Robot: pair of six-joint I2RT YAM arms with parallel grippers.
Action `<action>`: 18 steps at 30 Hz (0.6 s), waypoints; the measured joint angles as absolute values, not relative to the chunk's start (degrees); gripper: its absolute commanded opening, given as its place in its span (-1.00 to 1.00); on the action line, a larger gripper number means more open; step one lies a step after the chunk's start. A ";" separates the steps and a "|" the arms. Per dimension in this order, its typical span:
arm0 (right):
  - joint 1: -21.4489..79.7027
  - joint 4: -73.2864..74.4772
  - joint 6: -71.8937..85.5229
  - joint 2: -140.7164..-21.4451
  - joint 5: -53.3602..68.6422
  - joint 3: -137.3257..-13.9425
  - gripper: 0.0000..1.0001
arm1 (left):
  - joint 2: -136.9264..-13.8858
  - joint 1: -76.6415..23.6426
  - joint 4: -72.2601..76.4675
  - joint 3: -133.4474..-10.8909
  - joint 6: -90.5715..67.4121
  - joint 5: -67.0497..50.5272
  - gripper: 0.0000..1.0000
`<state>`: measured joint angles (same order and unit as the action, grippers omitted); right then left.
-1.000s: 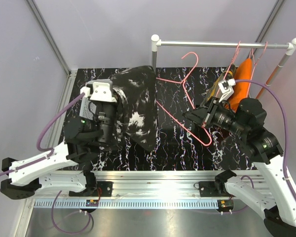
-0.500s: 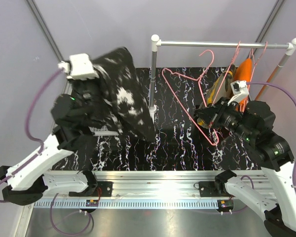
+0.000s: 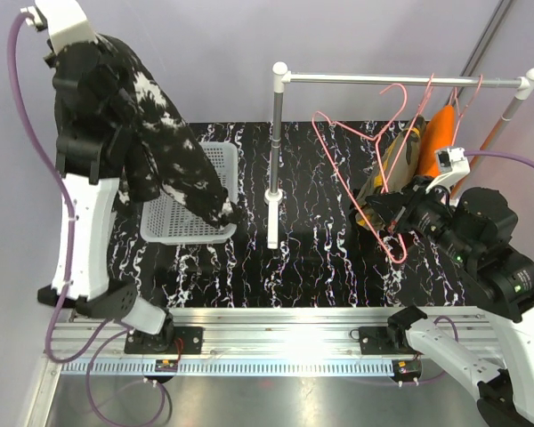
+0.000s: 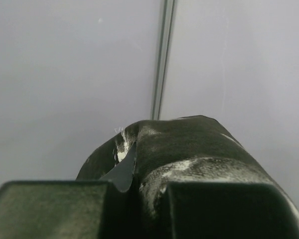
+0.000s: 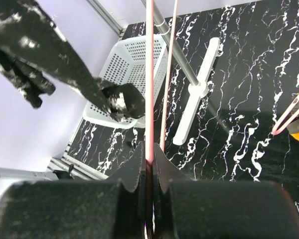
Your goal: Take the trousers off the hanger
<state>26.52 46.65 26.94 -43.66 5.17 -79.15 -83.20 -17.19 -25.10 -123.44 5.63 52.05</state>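
The black trousers (image 3: 165,147) with white splotches hang from my left gripper (image 4: 132,169), which is shut on the cloth high at the far left. Their lower end dangles over the white basket (image 3: 214,160). In the left wrist view the cloth (image 4: 189,144) bulges over the fingers. My right gripper (image 3: 383,209) is shut on the empty pink wire hanger (image 3: 338,165), pinching one wire (image 5: 150,74) between its fingers, with the hanger upright beside the rack. Camouflage trousers (image 3: 396,156) and orange trousers (image 3: 436,133) hang on the rail (image 3: 400,80).
The rack's grey pole (image 3: 274,160) stands mid-table on a white base (image 5: 199,89). The basket (image 5: 134,64) sits at the table's left side, against the left wall. Pink hanger hooks (image 3: 467,93) sit on the rail at the right.
My left arm swung the black trousers up and to the left, uncovering the basket. My right gripper moved the upright pink hanger a little to the right near the rail.
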 measured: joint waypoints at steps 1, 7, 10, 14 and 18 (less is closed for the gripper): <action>26.52 46.65 26.72 -43.66 5.06 -79.18 -1.00 | -85.76 -16.12 -28.53 -127.07 4.25 50.72 -1.00; 26.52 47.22 25.82 -43.94 5.02 -79.18 -1.00 | -90.56 -9.15 -34.96 -133.16 0.14 45.89 -1.00; 26.52 47.46 25.69 -44.25 5.06 -79.18 -1.00 | -91.15 -6.59 -35.53 -133.19 -1.30 44.31 -1.00; 26.52 47.68 25.50 -45.08 5.41 -79.18 -1.00 | -92.92 -0.60 -37.82 -134.58 -4.10 41.50 -1.00; 26.52 47.83 25.41 -45.65 5.52 -78.89 -1.00 | -93.30 3.22 -38.44 -133.45 -5.54 40.05 -1.00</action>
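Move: The basket stands far below the left hand, which already holds the trousers up high: its middle is about 12 cm to the right, some 3 cm ahead and roughly 54 cm down. The rack's left foot is some 33 cm to the hand's right, about 3 cm ahead and 56 cm below. From the right hand, the basket lies about 39 cm to the left, 19 cm ahead and 36 cm lower. Still pinching the dark patterned trousers by their upper end, the left hand carries them left about 9 cm, first with a push forward of about 4 cm and then sinking steadily by 4 cm, drawing the dangling legs across the basket. It swings slightly counter-clockwise. The right hand keeps its pinch on the emptied pink hanger and eases down a little. ##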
